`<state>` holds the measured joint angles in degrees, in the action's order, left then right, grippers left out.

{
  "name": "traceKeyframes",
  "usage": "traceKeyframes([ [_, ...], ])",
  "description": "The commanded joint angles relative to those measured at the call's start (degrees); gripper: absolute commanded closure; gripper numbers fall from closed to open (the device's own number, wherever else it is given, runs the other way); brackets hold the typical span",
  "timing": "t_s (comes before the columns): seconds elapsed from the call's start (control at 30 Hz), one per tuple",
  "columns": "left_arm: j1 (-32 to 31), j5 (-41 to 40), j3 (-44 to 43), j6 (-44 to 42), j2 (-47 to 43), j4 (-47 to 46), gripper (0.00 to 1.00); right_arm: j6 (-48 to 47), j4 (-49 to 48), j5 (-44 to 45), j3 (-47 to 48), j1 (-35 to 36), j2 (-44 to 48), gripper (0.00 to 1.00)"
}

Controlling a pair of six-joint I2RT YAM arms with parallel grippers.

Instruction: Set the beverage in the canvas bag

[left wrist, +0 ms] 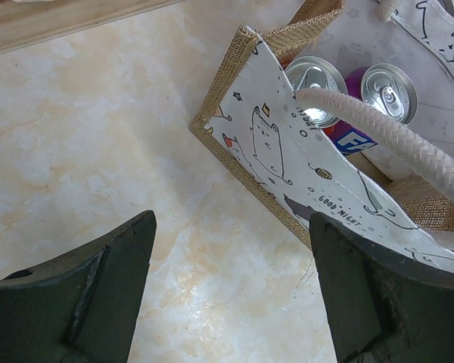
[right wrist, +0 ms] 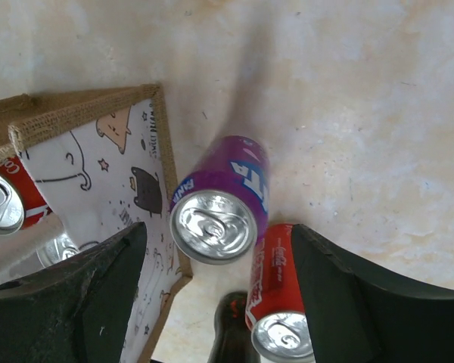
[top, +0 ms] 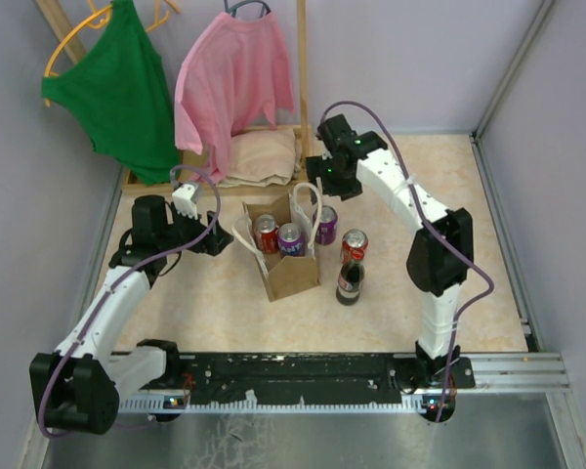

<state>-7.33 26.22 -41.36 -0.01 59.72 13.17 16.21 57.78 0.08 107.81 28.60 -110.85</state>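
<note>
The tan canvas bag [top: 288, 269] with white rope handles stands mid-table, open, with a red can [top: 266, 234] and a purple can [top: 291, 238] inside. A second purple can [top: 326, 225] stands just right of the bag, beside a red can [top: 355, 243] and a dark cola bottle [top: 350, 280]. My right gripper [top: 330, 188] is open above that outer purple can [right wrist: 219, 215], its fingers not yet around it. My left gripper [top: 220, 237] is open and empty, well above the table beside the bag's left wall [left wrist: 287, 162]. The left wrist view also shows both cans inside [left wrist: 315, 79].
A wooden rack at the back holds a green top [top: 117, 83] and a pink shirt [top: 234, 78], with a folded beige cloth [top: 264, 156] on its base. Grey walls close in the table on the left, back and right.
</note>
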Motion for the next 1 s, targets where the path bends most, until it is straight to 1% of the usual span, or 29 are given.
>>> traceKeyframes([
  [0.0, 0.4, 0.8, -1.0, -0.2, -1.3, -1.3, 0.12, 0.3, 2.1, 0.4, 5.5, 2.2, -3.7, 0.23],
  [0.13, 0.5, 0.9, -0.9, -0.1, -1.3, -1.4, 0.12, 0.4, 5.6, 2.3, 8.4, 3.7, -6.7, 0.23],
  [0.3, 0.4, 1.3, -0.7, 0.2, -1.1, -1.6, 0.12, 0.3, 7.2, 4.3, 8.2, 4.3, -7.6, 0.23],
  [0.57, 0.5, 1.7, -1.4, 0.3, -0.1, -1.8, 0.12, -0.4, 7.6, 4.9, 5.3, 4.5, -8.9, 0.21],
  [0.7, 0.5, 1.7, -1.5, 0.3, 0.0, -1.5, 0.12, -0.4, 6.0, 5.0, 2.3, 4.5, -8.6, 0.21],
  [0.9, 0.5, 1.6, -1.9, 0.0, 0.2, -0.9, 0.12, -0.4, 4.7, 5.2, 0.9, 4.5, -9.1, 0.21],
  [0.97, 0.5, 1.5, -2.2, 0.0, 0.3, -0.7, 0.12, -0.4, 4.4, 5.6, 0.7, 4.6, -9.1, 0.23],
])
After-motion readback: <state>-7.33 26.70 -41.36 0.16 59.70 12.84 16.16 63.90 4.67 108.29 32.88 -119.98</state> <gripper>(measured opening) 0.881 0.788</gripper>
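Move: The right hand, open and empty, hangs above and just beyond the upright purple can outside the canvas bag: the can is about 5 cm back, 1 cm left and 13 cm below. The bag stands some 9 cm left of that can and 4 cm nearer the base; the red can about 6 cm to its right and 5 cm nearer, the cola bottle 5 cm right and 13 cm nearer. From the left hand, that purple can lies roughly 4 cm ahead, 23 cm right and 13 cm down. Down, about 7 cm in all with a near pause midway, the right hand sinks to the purple can beside the bag, first veering some 2 cm left, then easing back right and about 3 cm towards the base. The wrist steepens by roughly 15 degrees so the fingers point more nearly straight down, and they stay open, ending on either side of the can's top without closing. ##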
